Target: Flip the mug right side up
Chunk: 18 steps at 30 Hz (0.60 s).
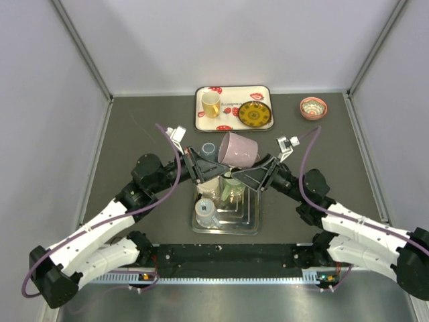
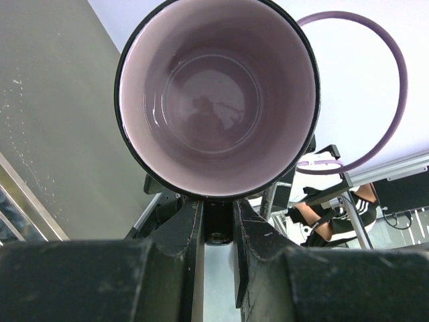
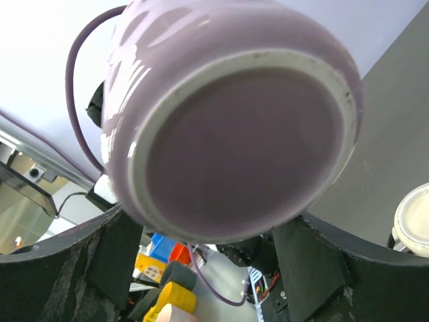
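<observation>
A purple mug (image 1: 238, 149) hangs in the air over the table's middle, lying on its side with its mouth toward the left arm. My left gripper (image 1: 214, 166) is shut on the mug just below its rim. In the left wrist view I look straight into the mug's pale interior (image 2: 218, 94), and my left gripper (image 2: 218, 215) pinches a dark part under the rim. My right gripper (image 1: 251, 172) stands open just under the mug. In the right wrist view the mug's flat bottom (image 3: 234, 147) fills the frame, and my right gripper (image 3: 209, 225) has a finger on each side below it.
A white tray (image 1: 233, 89) at the back holds a yellow cup (image 1: 210, 104) and a yellow patterned plate (image 1: 255, 115). A pink bowl (image 1: 312, 107) sits back right. Below the mug, a metal rack (image 1: 249, 227) holds several mugs. Grey walls enclose the table.
</observation>
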{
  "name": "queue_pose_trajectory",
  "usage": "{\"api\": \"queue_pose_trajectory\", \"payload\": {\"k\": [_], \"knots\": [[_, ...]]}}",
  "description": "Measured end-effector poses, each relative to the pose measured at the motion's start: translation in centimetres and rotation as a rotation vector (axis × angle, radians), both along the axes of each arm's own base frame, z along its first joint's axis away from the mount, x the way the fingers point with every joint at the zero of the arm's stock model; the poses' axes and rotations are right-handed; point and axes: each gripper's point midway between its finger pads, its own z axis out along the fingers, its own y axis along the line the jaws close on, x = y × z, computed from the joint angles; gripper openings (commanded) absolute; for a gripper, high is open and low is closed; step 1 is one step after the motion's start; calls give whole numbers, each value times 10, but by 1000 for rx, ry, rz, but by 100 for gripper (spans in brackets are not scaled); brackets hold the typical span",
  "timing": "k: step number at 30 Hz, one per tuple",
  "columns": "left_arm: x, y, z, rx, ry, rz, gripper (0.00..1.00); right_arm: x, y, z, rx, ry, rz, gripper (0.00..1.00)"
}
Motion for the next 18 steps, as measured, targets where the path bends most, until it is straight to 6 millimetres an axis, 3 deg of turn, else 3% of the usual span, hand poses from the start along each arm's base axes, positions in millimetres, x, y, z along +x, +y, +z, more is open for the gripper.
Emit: {"api": "queue_pose_trajectory", "payload": {"k": [6,13,18], "knots": [[-3,-2,3,-7,-10,-4,0,6,4,2,45,29,33,65],[2,-2,10,-30,-29,25,0,6,4,10,106,51,65,38],[2,-2,14,-43,-42,31,0,5,1,16,146,58,74,35]]}}
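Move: The left hand already holds the mauve mug by its handle, the mug lying on its side with rim towards the left arm and base towards the right one; its middle is about 5 cm ahead of the left hand, 2 cm to its right and 3 cm above. From the right hand it is some 6 cm ahead, level sideways, 4 cm up. On the metal tray roughly 26 cm below that hand, the green mug stands 6 cm ahead and the cream mug 6 cm ahead and 9 cm left. The right hand closes its wide-open fingers to about a third open around the handle side beneath the mug's base, while it rises some 1.5 cm and tips its fingertips up by under 10 degrees. The left hand keeps its pinch on the handle and lifts the mug about 1.5 cm alongside it, nearly all of that in the second half, with its wrist almost unturned. ##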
